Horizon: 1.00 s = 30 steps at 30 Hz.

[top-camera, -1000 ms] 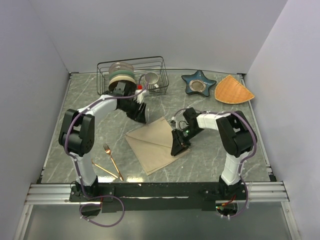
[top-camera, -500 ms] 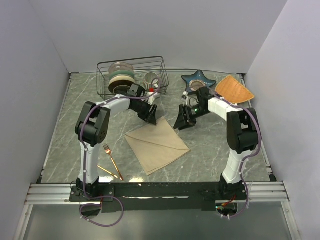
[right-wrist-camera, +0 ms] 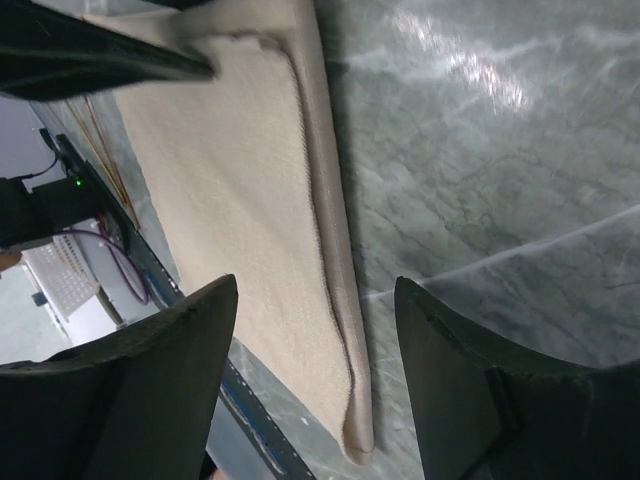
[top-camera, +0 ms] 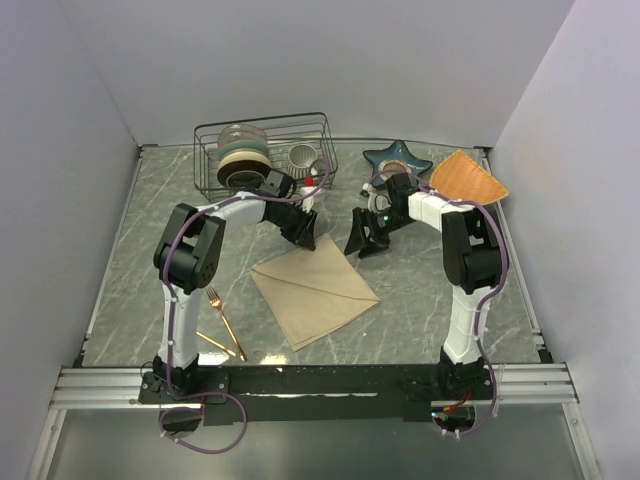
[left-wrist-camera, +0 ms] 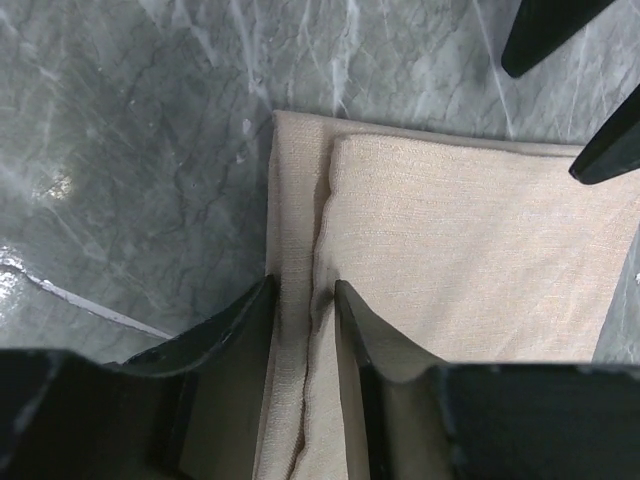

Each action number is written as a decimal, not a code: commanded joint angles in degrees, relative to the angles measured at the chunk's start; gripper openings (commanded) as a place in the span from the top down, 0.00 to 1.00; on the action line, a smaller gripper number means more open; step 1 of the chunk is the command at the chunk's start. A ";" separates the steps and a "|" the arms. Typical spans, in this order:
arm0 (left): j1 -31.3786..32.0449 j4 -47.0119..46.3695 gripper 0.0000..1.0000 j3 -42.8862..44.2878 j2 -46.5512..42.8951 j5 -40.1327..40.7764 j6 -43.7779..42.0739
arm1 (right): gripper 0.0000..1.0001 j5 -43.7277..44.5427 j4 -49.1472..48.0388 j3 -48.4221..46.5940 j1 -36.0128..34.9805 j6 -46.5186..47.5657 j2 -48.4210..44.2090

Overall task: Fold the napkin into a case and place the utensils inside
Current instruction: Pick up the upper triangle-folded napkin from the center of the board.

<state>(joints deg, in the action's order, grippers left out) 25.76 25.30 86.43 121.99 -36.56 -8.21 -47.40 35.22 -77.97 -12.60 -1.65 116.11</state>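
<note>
The beige napkin (top-camera: 315, 290) lies folded on the marble table, one corner pointing away from the arms. My left gripper (top-camera: 305, 232) is down at that far corner. In the left wrist view its jaws (left-wrist-camera: 304, 290) stand narrowly apart, astride the napkin's (left-wrist-camera: 470, 230) layered edge. The right gripper (top-camera: 362, 240) hangs open just right of the same corner. In its own view it (right-wrist-camera: 316, 285) spans the napkin's (right-wrist-camera: 220, 160) folded edge without touching it. The gold fork (top-camera: 222, 315) and a second gold utensil (top-camera: 210, 340) lie near the left arm's base.
A wire rack (top-camera: 262, 150) with plates and a cup stands at the back left, close behind my left gripper. A blue star-shaped dish (top-camera: 397, 163) and an orange wedge mat (top-camera: 465, 180) sit at the back right, behind the right gripper.
The right gripper has left the napkin's right corner, moved back beside the far corner and opened wider. The left gripper has come right onto that corner and narrowed its jaws.
</note>
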 commanded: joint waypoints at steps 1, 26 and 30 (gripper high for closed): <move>0.17 -1.30 0.65 -1.88 -2.02 -0.18 -0.67 | 0.28 0.29 -0.68 2.65 -0.06 0.59 -2.73; -5.89 -3.68 0.85 -18.04 -11.51 0.01 12.94 | 0.26 6.97 2.66 5.03 -0.14 5.87 -4.85; -5.98 -8.32 0.80 -24.28 -15.37 -5.78 17.60 | 0.29 4.78 1.78 -0.50 -1.54 3.59 -2.65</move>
<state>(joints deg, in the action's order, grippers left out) 19.84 19.64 67.48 111.28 -36.86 3.25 -43.31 37.85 -73.08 -12.67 2.46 112.88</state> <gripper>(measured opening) 0.183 0.724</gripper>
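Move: The far-left edge of the folded napkin lies right between the left hand's half-open fingers, about 1 cm below. From that hand, the napkin's far corner is roughly 5 cm right and 3 cm ahead, the left corner some 14 cm left and 6 cm back, and the fork about 20 cm left and 21 cm back. From the right hand, the pinch spot on that edge is about 12 cm left and 1 cm ahead. The left fingers, already straddling the napkin's far-left edge, close to pinch it near the far corner. The hand then drags the edge about 6 cm left and 4 cm back over the table, picking up speed and turning some 15 degrees counter-clockwise with a slight tilt. The right hand, wide open, eases some 3 cm back and a little right and down, beside the opposite edge. ##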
